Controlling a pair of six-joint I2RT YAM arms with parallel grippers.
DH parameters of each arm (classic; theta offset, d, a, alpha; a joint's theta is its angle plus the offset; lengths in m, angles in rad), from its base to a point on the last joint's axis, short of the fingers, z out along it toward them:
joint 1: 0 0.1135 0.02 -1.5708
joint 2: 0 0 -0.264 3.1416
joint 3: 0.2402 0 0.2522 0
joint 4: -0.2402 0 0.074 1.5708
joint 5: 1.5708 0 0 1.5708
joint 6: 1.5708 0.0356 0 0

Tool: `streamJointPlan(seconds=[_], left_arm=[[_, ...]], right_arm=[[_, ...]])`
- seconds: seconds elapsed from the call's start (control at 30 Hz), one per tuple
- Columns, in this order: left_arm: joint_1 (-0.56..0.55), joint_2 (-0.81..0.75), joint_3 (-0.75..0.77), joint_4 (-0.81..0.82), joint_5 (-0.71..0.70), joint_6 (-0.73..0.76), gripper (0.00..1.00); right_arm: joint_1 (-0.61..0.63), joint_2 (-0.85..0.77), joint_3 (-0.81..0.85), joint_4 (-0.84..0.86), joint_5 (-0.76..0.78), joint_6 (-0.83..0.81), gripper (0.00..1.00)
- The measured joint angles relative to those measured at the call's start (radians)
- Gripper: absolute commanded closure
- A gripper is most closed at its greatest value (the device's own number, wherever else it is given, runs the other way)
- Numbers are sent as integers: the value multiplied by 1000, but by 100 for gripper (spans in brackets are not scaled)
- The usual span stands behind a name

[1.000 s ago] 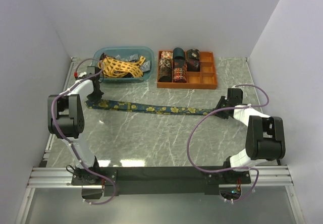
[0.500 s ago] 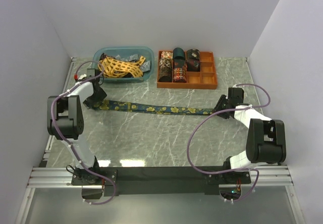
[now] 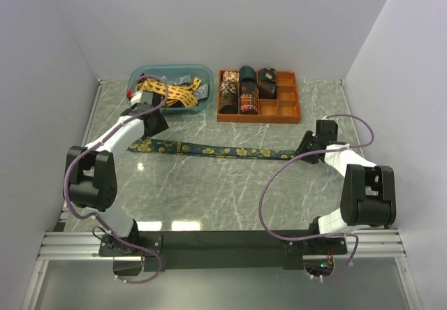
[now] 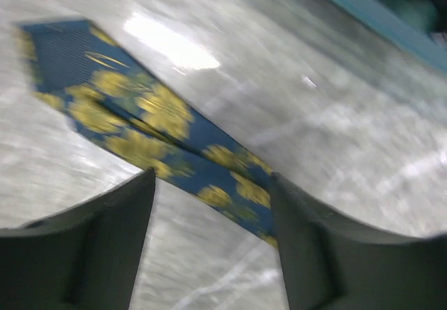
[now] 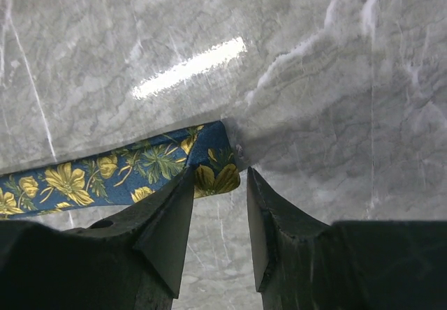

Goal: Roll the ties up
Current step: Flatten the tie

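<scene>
A dark navy tie (image 3: 209, 149) with gold flowers lies flat and stretched across the marble table. My left gripper (image 3: 157, 123) hovers open above its wide end. In the left wrist view the tie (image 4: 154, 114) runs diagonally beyond the open left gripper (image 4: 213, 184), and nothing is held. My right gripper (image 3: 306, 148) sits at the narrow end. In the right wrist view that end (image 5: 209, 160) is slightly curled under and lies at the tips of the open right gripper (image 5: 220, 184), with a gap beside the right finger.
A blue bin (image 3: 174, 66) at the back holds a yellow lattice tie (image 3: 167, 92) and other fabric. Beside it an orange compartment tray (image 3: 258, 119) holds several rolled ties (image 3: 246, 90). White walls close in on three sides.
My left gripper has opened, let go of the tie's wide end, and swung right towards the bin. The right gripper has opened slightly at the narrow end.
</scene>
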Motion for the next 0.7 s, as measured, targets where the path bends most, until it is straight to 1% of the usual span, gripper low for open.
streamJointPlan(seconds=[0.1,0.2,0.43,0.6,0.7], left_arm=[[-45,14,-4,10,29,0,44],[-50,55,-5,34,52,5,49],[-48,192,-5,55,70,16,55],[-46,210,2,56,51,34,61],[-43,210,-1,56,35,40,60]], right_arm=[[0,0,14,-8,1,-5,57],[0,0,24,-13,4,-12,57],[0,0,27,-20,12,-19,57],[0,0,28,-32,15,-25,57],[2,0,29,-39,20,-31,57]])
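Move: The left hand hovers over the left part of the tie; the stretch it goes for is about 2 cm to its right, level with it fore and aft, and 8 cm below. The tie's left end lies some 9 cm to this hand's left, just as low. The blue bin's middle is about 20 cm ahead and 5 cm to the right. From the right hand, that tie stretch is roughly 50 cm left, 3 cm ahead, 2 cm lower. Sliding about 3 cm to the right first, the left hand then drops some 7.5 cm onto the tie, tipping about 10 degrees so its fingers point more steeply down, while they narrow from wide to under half open. The tips come to press on the fabric and, once down, drag it almost 1 cm back left. ##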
